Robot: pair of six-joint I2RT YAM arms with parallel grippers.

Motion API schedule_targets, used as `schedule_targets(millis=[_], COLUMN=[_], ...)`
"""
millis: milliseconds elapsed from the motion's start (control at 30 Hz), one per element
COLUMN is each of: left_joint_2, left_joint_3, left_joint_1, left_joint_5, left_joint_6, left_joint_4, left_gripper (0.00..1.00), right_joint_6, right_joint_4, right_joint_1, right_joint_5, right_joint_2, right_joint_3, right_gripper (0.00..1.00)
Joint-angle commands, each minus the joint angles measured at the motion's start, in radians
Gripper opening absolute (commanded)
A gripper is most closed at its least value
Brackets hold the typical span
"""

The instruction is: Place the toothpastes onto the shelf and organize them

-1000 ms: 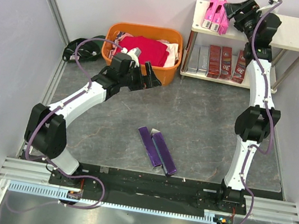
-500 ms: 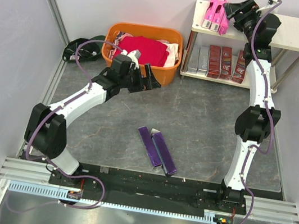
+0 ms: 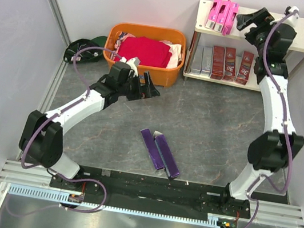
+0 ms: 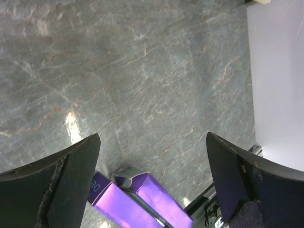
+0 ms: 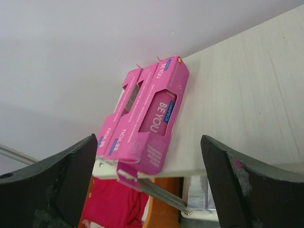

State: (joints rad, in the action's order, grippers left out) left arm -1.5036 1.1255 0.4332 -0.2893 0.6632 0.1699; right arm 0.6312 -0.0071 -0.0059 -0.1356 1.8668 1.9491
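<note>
Pink toothpastes (image 3: pixel 221 15) lie side by side at the left end of the shelf's (image 3: pixel 302 39) top board, their near ends overhanging its edge. In the right wrist view the pink toothpastes (image 5: pixel 152 118) lie just ahead of my right gripper (image 5: pixel 148 137). My right gripper (image 3: pixel 247 17) hovers open just right of them, holding nothing. Silver-grey boxes (image 3: pixel 201 60) and dark red boxes (image 3: pixel 229 64) stand on the lower board. Two purple toothpastes (image 3: pixel 159 153) lie on the table. My left gripper (image 3: pixel 152 85) hangs open over the table, with the purple toothpastes (image 4: pixel 142 199) low in its wrist view, well below the left gripper (image 4: pixel 152 137).
An orange basket (image 3: pixel 169 75) with a red cloth (image 3: pixel 144 51) stands left of the shelf, right behind my left gripper. A dark bundle (image 3: pixel 84 48) lies by the left wall. Walls close in on both sides.
My right gripper has backed off to the right from the pink toothpastes and opened fully; they now lie straighter. My left gripper has shifted slightly away from the basket.
</note>
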Motion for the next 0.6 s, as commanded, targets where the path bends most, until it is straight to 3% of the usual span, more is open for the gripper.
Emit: schedule_targets(millis=[0,133,267,400,567], left_joint_2=[0.060,0.095,0.117,0.132,0.111], left_joint_3=[-0.050,-0.102,-0.135,-0.150,-0.127], left_joint_1=[0.001,0.006,0.007,0.021,0.065], left_joint_5=[-0.014,-0.031,-0.045,-0.073,-0.083], left_joint_6=[-0.053,-0.063,-0.062,-0.062,-0.074], left_joint_4=[-0.007,-0.007,-0.006,-0.003,0.055], left_gripper=[1.00,1.00,1.00,1.00,1.00], right_joint_6=[-0.039,-0.057,-0.125,-0.220,-0.231], right_joint_4=[0.010,-0.062,-0.138,-0.261,-0.335], right_joint_1=[0.000,0.000,0.087,0.182,0.262], right_joint_5=[0.019,-0.015,0.011,0.105,0.111], right_joint_2=[-0.216,-0.354,-0.524,-0.615,-0.717], right_joint_3=[-0.119,-0.274,-0.468,-0.556,-0.746], right_gripper=[0.98,0.98,0.98,0.98,0.98])
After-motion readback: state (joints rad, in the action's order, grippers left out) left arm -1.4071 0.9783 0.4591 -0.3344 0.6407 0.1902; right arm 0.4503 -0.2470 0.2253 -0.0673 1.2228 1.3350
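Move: The two purple toothpaste boxes lie side by side low on the table. From the right hand, up at the top shelf, the right one is about 41 cm back, 23 left and 41 below; the left one is 5 cm farther left. The nearest pink box stands about 5 cm ahead and 8 left. From the left hand, the left purple box is some 17 cm back, 4 right and 17 below, the right one 5 cm farther right. Touching nothing, the right hand heads for the purple boxes: it backs quickly out from over the top shelf by nearly 20 cm, first lifting slightly, then sinking below its starting height as it swings some 7 cm left, its fingers tipping down and turning counter-clockwise by about 10 degrees. The left hand also draws back about 5 cm and sinks a little towards the boxes. Both grippers stay wide open. ##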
